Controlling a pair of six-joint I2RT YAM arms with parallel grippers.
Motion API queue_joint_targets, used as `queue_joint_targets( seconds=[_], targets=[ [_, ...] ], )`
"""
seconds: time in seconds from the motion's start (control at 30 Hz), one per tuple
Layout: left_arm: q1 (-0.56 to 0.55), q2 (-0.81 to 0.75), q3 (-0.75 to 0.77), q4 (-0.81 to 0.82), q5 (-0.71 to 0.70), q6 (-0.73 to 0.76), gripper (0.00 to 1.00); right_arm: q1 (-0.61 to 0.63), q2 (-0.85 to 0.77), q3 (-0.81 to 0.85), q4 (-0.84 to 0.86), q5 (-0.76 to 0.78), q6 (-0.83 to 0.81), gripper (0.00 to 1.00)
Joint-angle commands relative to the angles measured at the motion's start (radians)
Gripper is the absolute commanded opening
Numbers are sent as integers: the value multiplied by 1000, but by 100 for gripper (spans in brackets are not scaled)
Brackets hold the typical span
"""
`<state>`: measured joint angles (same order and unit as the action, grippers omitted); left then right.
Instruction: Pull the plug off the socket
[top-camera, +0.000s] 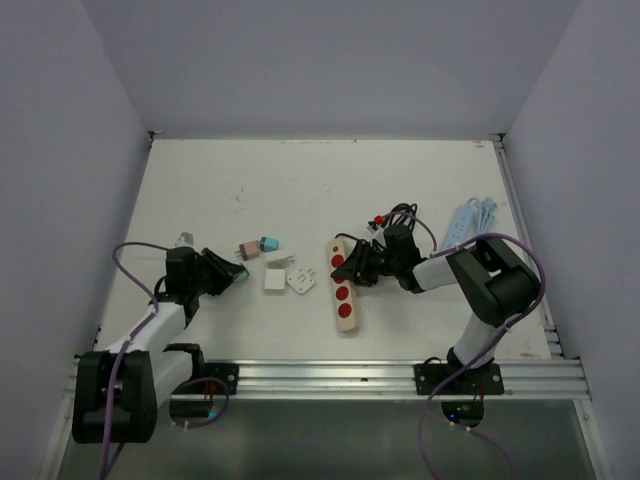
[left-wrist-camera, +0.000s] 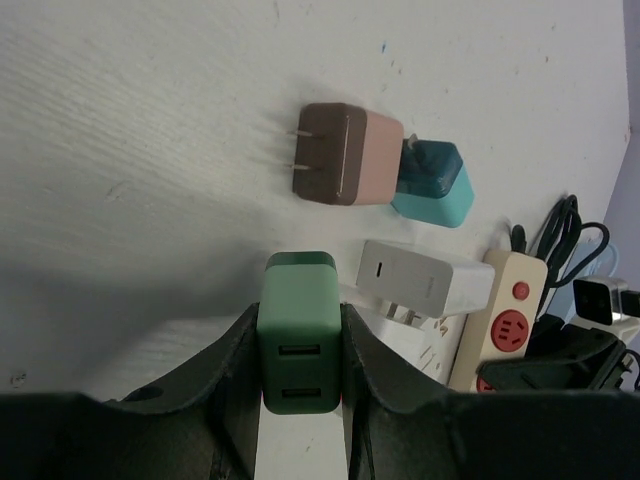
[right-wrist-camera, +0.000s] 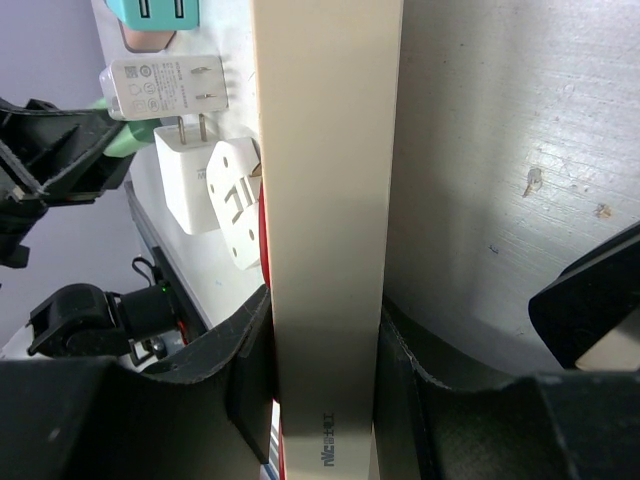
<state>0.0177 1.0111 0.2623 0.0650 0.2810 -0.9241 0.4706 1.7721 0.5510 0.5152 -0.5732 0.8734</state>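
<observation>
A dark green USB plug (left-wrist-camera: 299, 335) is clamped between the fingers of my left gripper (left-wrist-camera: 299, 372), prongs pointing away, just above the table. In the top view this plug (top-camera: 238, 272) and the left gripper (top-camera: 228, 272) are at the left, well apart from the socket. The socket is a beige power strip (top-camera: 344, 290) with red outlets, lying mid-table. My right gripper (top-camera: 352, 265) is shut across its upper part. In the right wrist view the strip (right-wrist-camera: 325, 200) runs up between the right gripper (right-wrist-camera: 325, 400) fingers.
Between the arms lie a pink-brown plug (top-camera: 248, 249), a teal plug (top-camera: 269, 243) and three white plugs (top-camera: 275, 280) (top-camera: 301, 281). A black cable (top-camera: 405, 215) coils behind the strip. A pale blue power strip (top-camera: 470, 222) lies at the right edge.
</observation>
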Motion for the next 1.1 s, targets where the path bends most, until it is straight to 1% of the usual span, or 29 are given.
queue_joint_targets(
  seconds=[0.0,0.03,0.07,0.1,0.13,0.17,0.2,0.23,0.3,0.33,0.37,0.43,0.47,0.5,0.57,0.6,0.63,0.67,0.73,0.77,0.83,0.87,0.93,1.0,1.07],
  targets=[
    [10,41,-41,168,72,-15,16,-18,118,-86,-353,256,-100,0],
    [11,52,-50,189,75,-18,19,-17,118,-86,-353,256,-100,0],
    [10,64,-73,217,83,-25,25,-18,118,-85,-353,256,-100,0],
    [10,79,-84,276,92,-45,27,-18,118,-86,-353,256,-100,0],
    [10,113,-93,306,116,-56,30,-18,118,-86,-353,256,-100,0],
    [10,133,-103,332,128,-65,35,-18,118,-85,-353,256,-100,0],
    [8,165,-103,364,148,-71,38,-18,118,-85,-353,254,-100,0],
    [10,179,-103,371,155,-73,40,-18,118,-85,-353,253,-100,0],
    [8,190,-100,369,170,-67,50,-18,112,-88,-354,254,-100,0],
    [8,185,-95,357,169,-62,67,-18,109,-88,-356,254,-99,0],
    [8,179,-91,340,162,-46,75,-18,102,-89,-359,257,-100,0],
    [10,144,-74,245,133,-24,87,-17,83,-86,-369,262,-100,0],
    [10,129,-52,208,120,-12,97,-18,76,-85,-376,263,-102,0],
    [8,97,-40,132,94,14,100,-17,57,-83,-383,266,-106,0],
    [8,64,4,50,60,56,100,-16,35,-68,-420,285,-114,0],
    [8,32,21,-35,26,71,100,-16,23,-60,-434,294,-126,0],
    [10,20,61,-63,9,88,99,-16,-5,-43,-466,311,-132,0],
    [10,6,84,-173,-21,128,100,-16,-19,-33,-484,318,-148,0],
    [10,0,161,-259,-49,171,100,-17,-52,-10,-538,340,-159,0],
    [8,-6,188,-333,-60,216,100,-16,-59,18,-552,354,-171,0],
    [10,-38,262,-401,-91,260,100,-18,-65,55,-596,363,-183,0],
    [10,-55,285,-456,-103,302,99,-18,-59,102,-612,377,-198,0],
    [10,-121,349,-505,-158,339,100,-17,-43,182,-648,386,-208,0],
    [10,-186,405,-570,-228,395,99,-18,-5,240,-675,400,-224,0],
    [8,-239,434,-625,-273,433,99,-18,51,332,-693,397,-241,0]
  ],
)
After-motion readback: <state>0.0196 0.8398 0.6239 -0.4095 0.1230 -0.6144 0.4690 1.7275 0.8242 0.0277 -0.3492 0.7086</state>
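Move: The left hand holds the green plug low; its table spot is about 2 cm right and 3 cm below. From that hand, the pink plug lies some 6 cm ahead and 3 right, the white cube about 10 right and 2 back, the teal plug roughly 8 ahead and 8 right. The right hand grips the socket strip, its middle about 3 cm back; the green plug's spot is around 27 cm left and 1 back. Left lowers and releases the green plug, then rises some 12 cm; right carries the gripped strip forward about 5. ##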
